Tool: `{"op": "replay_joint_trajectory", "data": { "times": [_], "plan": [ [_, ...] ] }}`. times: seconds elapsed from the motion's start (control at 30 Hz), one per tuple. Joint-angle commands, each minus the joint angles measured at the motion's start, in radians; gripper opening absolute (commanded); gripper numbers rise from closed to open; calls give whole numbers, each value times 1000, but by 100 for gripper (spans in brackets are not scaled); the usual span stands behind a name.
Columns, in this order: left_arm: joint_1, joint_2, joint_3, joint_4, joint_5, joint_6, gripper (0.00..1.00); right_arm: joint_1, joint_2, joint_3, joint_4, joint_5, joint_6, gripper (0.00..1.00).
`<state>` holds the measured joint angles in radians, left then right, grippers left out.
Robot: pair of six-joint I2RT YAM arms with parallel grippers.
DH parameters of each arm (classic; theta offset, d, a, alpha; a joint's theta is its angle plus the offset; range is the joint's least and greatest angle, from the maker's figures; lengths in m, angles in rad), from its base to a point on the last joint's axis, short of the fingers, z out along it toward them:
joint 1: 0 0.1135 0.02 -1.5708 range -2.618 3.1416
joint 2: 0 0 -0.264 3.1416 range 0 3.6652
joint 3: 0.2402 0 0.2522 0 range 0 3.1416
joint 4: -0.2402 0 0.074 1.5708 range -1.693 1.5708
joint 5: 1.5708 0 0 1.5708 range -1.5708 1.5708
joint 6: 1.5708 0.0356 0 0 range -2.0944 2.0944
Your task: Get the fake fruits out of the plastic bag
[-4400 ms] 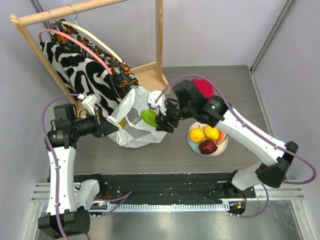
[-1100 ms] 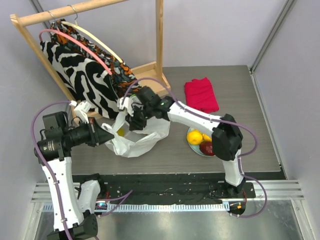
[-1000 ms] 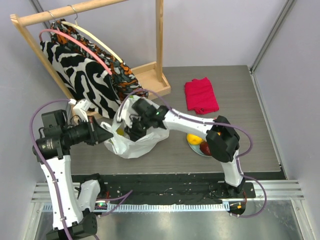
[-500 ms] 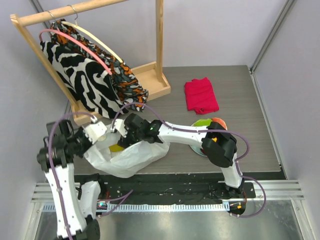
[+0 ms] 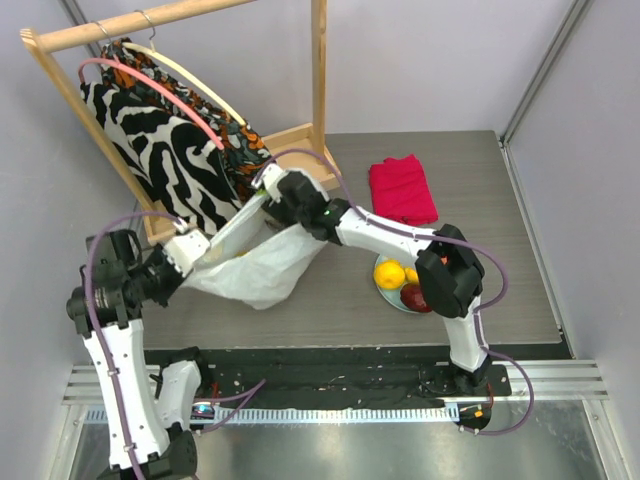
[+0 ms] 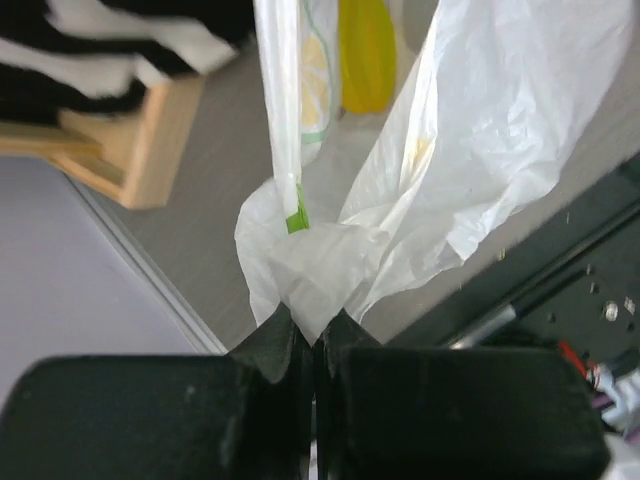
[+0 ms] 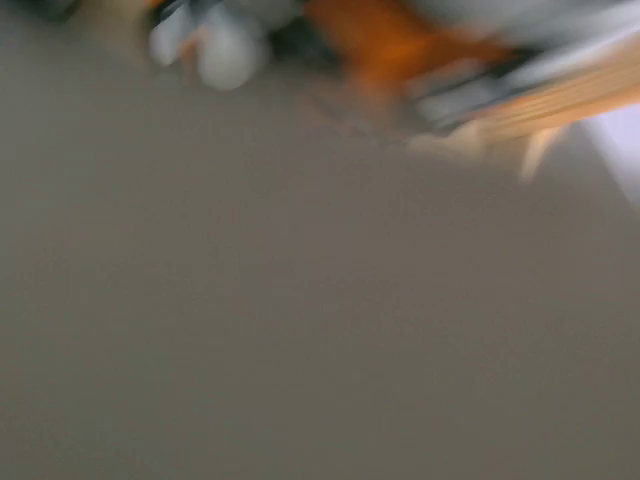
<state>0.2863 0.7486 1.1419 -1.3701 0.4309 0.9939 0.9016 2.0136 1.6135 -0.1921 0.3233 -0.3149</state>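
The plastic bag [image 5: 252,268] hangs stretched as a white sheet between my two grippers. My left gripper [image 5: 194,262] is shut on a bunched corner of the plastic bag [image 6: 330,250], with its jaws pressed together [image 6: 318,335]. My right gripper [image 5: 268,184] is at the bag's upper edge by the rack base; how its jaws stand is hidden, and the right wrist view is a blur. A yellow shape [image 6: 367,50] shows past the bag's folds. On the plate [image 5: 384,292] lie fake fruits: a yellow lemon [image 5: 390,274] and a dark red apple [image 5: 414,297]. My right arm's elbow covers part of the plate.
A wooden clothes rack [image 5: 318,90] stands at the back left, and a zebra-patterned garment [image 5: 165,150] hangs from it. Its wooden base [image 5: 300,150] is just behind my right gripper. A folded red cloth [image 5: 403,190] lies at the back right. The dark rail [image 5: 330,370] runs along the near edge.
My right gripper has moved down and toward the rack base, and the bag has stretched taut. My right elbow now covers part of the plate.
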Motion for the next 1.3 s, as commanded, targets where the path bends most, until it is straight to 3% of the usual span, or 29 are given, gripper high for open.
{"op": "replay_joint_trajectory", "data": {
  "times": [0.0,0.13,0.27,0.3,0.4,0.57,0.7,0.9,1.13,1.27],
  "plan": [
    [4,87,215,127,193,-217,0,-24,-58,74,144,146,-70,75],
    [2,162,332,175,318,-274,0,-36,-130,-4,169,157,-87,75],
    [-38,257,351,-73,316,-45,0,-35,-213,-211,85,42,-23,74],
    [-44,270,331,-193,310,-3,0,-32,-226,-246,71,8,2,74],
    [-70,256,164,-289,253,73,0,-7,-274,-349,10,-169,16,74],
    [-114,89,-100,-274,144,126,0,69,-317,-423,-33,-309,-18,81],
    [-116,-9,-162,-251,127,112,0,125,-305,-399,-35,-348,17,81],
    [-116,-26,-156,-283,109,92,0,168,-209,-270,-15,-328,108,80],
    [-116,-84,-143,-290,81,83,0,168,-21,-52,-17,-280,4,77],
    [-116,-75,-148,-290,83,84,0,174,52,29,-52,-303,-74,82]
  ]
}}
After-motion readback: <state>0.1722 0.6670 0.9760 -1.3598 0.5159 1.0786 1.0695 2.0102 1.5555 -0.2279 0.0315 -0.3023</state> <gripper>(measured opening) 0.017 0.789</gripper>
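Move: The yellow fruit lies in the bag about 8 cm back from the open right hand, 9 cm to its left and some 8 cm below it. The wooden tray is about 17 cm ahead of that hand, 4 cm to its right and 12 cm below. From the left hand, already pinching the bag's rim, the yellow fruit is some 15 cm ahead, 18 cm to the right and 16 cm below. Tossing the bag's rim, the left hand jerks up about 10 cm and forward, then drops some 15 cm and draws back, drifting right before settling with its pinch kept. The open right hand rises briefly forward, then sweeps back and down some 20 cm over the bag and swings left towards the yellow fruit, turning about 25 degrees counter-clockwise. ##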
